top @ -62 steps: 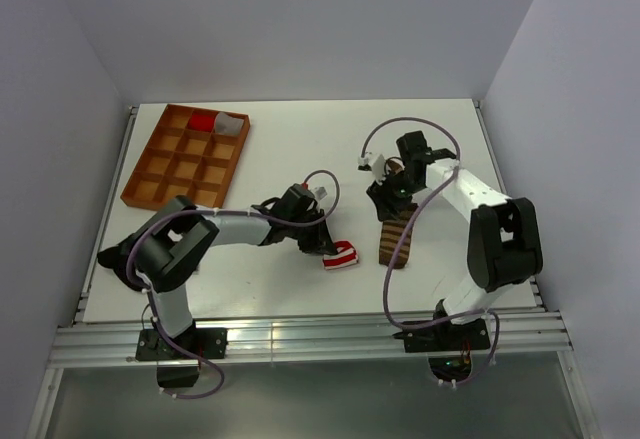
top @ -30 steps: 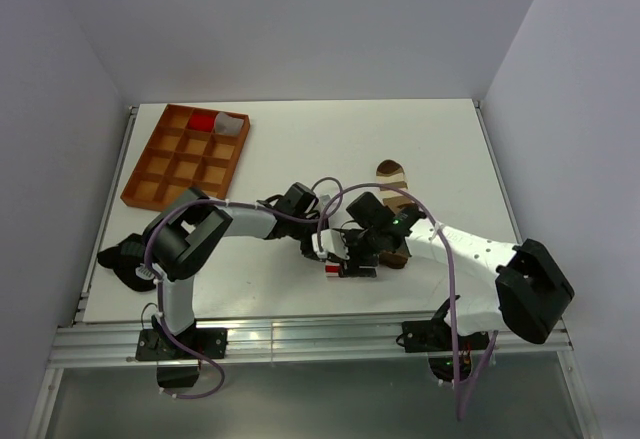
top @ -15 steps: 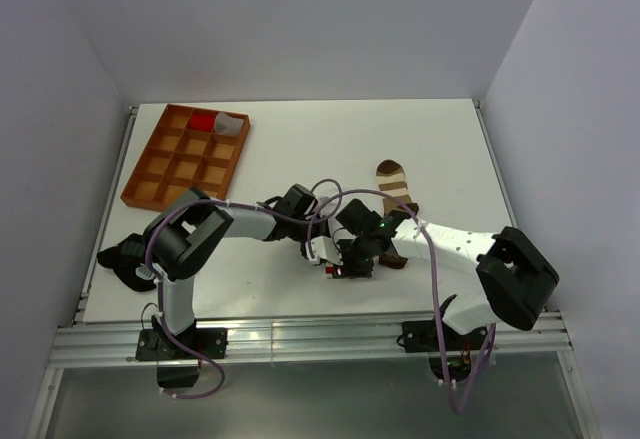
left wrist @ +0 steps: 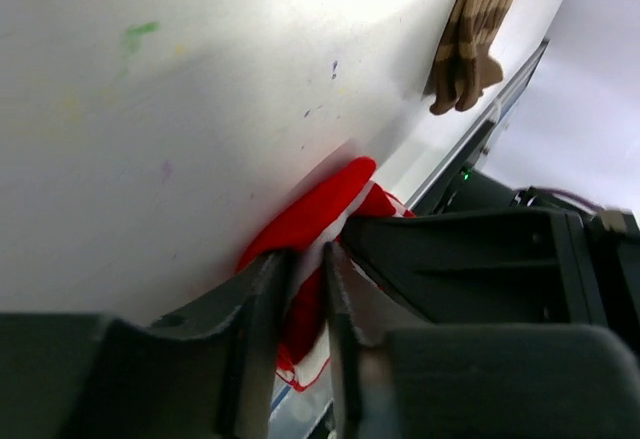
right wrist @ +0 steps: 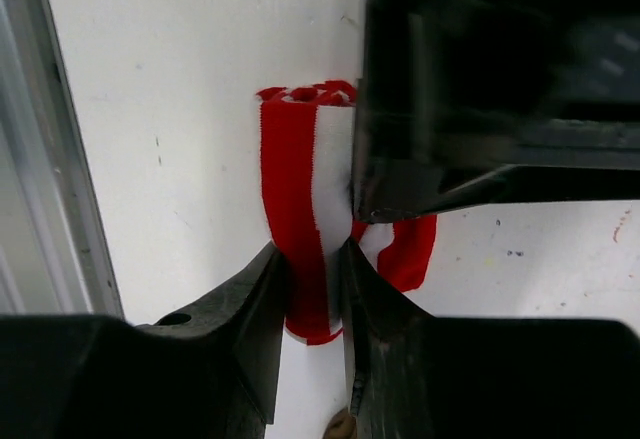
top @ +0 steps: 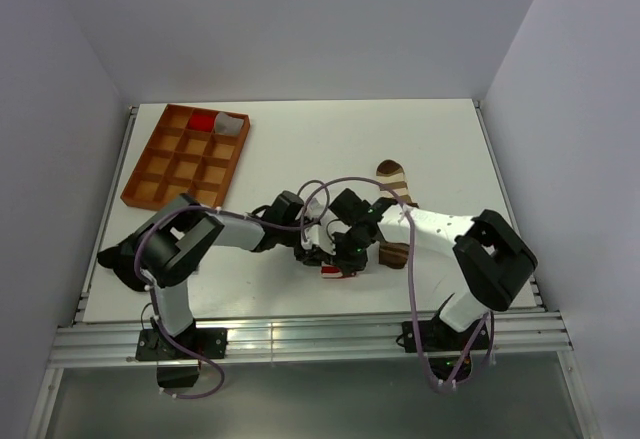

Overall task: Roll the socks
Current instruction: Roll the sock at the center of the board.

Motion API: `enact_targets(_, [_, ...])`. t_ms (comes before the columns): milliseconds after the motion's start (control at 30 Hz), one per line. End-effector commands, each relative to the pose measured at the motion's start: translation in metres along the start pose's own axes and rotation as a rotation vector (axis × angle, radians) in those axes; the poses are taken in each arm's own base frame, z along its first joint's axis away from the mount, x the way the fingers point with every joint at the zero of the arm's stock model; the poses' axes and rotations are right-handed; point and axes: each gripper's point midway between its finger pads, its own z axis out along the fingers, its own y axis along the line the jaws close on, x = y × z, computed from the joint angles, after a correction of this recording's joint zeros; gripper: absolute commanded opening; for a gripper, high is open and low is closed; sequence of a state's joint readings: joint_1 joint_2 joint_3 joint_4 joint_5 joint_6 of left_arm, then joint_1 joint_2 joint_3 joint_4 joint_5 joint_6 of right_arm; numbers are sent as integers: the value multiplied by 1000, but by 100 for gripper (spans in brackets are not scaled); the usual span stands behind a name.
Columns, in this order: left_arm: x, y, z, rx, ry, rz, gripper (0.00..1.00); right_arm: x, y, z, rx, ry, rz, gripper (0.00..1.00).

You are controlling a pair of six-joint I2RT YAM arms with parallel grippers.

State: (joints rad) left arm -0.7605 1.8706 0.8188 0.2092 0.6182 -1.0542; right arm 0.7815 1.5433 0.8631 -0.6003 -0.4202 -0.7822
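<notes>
The red-and-white sock [top: 337, 271] lies bunched near the table's front edge, and both grippers meet at it. My right gripper [right wrist: 312, 279] is shut on its folded end [right wrist: 300, 179], with a finger pressed to each side. My left gripper [left wrist: 305, 279] comes in from the other side. Its jaws stand a little apart, with red fabric [left wrist: 320, 199] between them. In the top view the left gripper [top: 310, 249] and the right gripper [top: 345, 256] almost touch. The brown-and-tan sock [top: 397, 187] lies flat to the right, partly under the right arm, and shows in the left wrist view [left wrist: 475, 29] too.
An orange compartment tray [top: 185, 159] stands at the back left with a red item [top: 203, 120] in a far cell. The table's front rail [right wrist: 40, 159] runs close beside the red-and-white sock. The two arms meet closely at the table's middle front.
The right gripper has moved left onto the red-and-white sock and closed its wide jaws on it. The left gripper's jaws have parted a little and it has barely moved.
</notes>
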Motion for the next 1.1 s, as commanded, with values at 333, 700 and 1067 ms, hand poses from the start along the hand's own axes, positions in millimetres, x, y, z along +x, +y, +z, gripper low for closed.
enact_targets(333, [-23,26,-28,-130,-238,-29,48,30,-15,7,-178,86,311,21])
enact_targets(700, [-26,39,-68,-175,-426,-52,55,42,-29,16,-191,149,432,21])
enact_targets(1067, [-7,-7,-80,26,-626,-168,57,43,-37,23,-204,142,559,19])
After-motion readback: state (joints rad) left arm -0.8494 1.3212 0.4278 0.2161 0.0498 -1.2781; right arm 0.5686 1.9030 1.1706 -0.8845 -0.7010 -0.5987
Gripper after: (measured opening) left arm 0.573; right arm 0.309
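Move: The rolled end of the red-striped sock is already between the right fingers, its middle only about 2 cm to the left of that hand and level with it. From the left hand, whose slightly parted fingers still straddle the sock, its middle is about 3 cm to the right and 1 cm back. The brown-striped sock lies flat some 12 cm ahead and 12 cm right of the right hand, about 2 cm lower. The left hand spreads its fingers wider and comes free of the red-striped sock, easing a couple of centimetres forward as it slides left, then curving back and rising near the end to finish about 7 cm left and 3 cm up, turned some 25 degrees counter-clockwise. The right hand keeps its pinch on the sock near the board and turns it, swinging its fingertips back towards the base by about 30 degrees with a smaller clockwise twist, while the hand itself shifts forward only about 2 cm. ##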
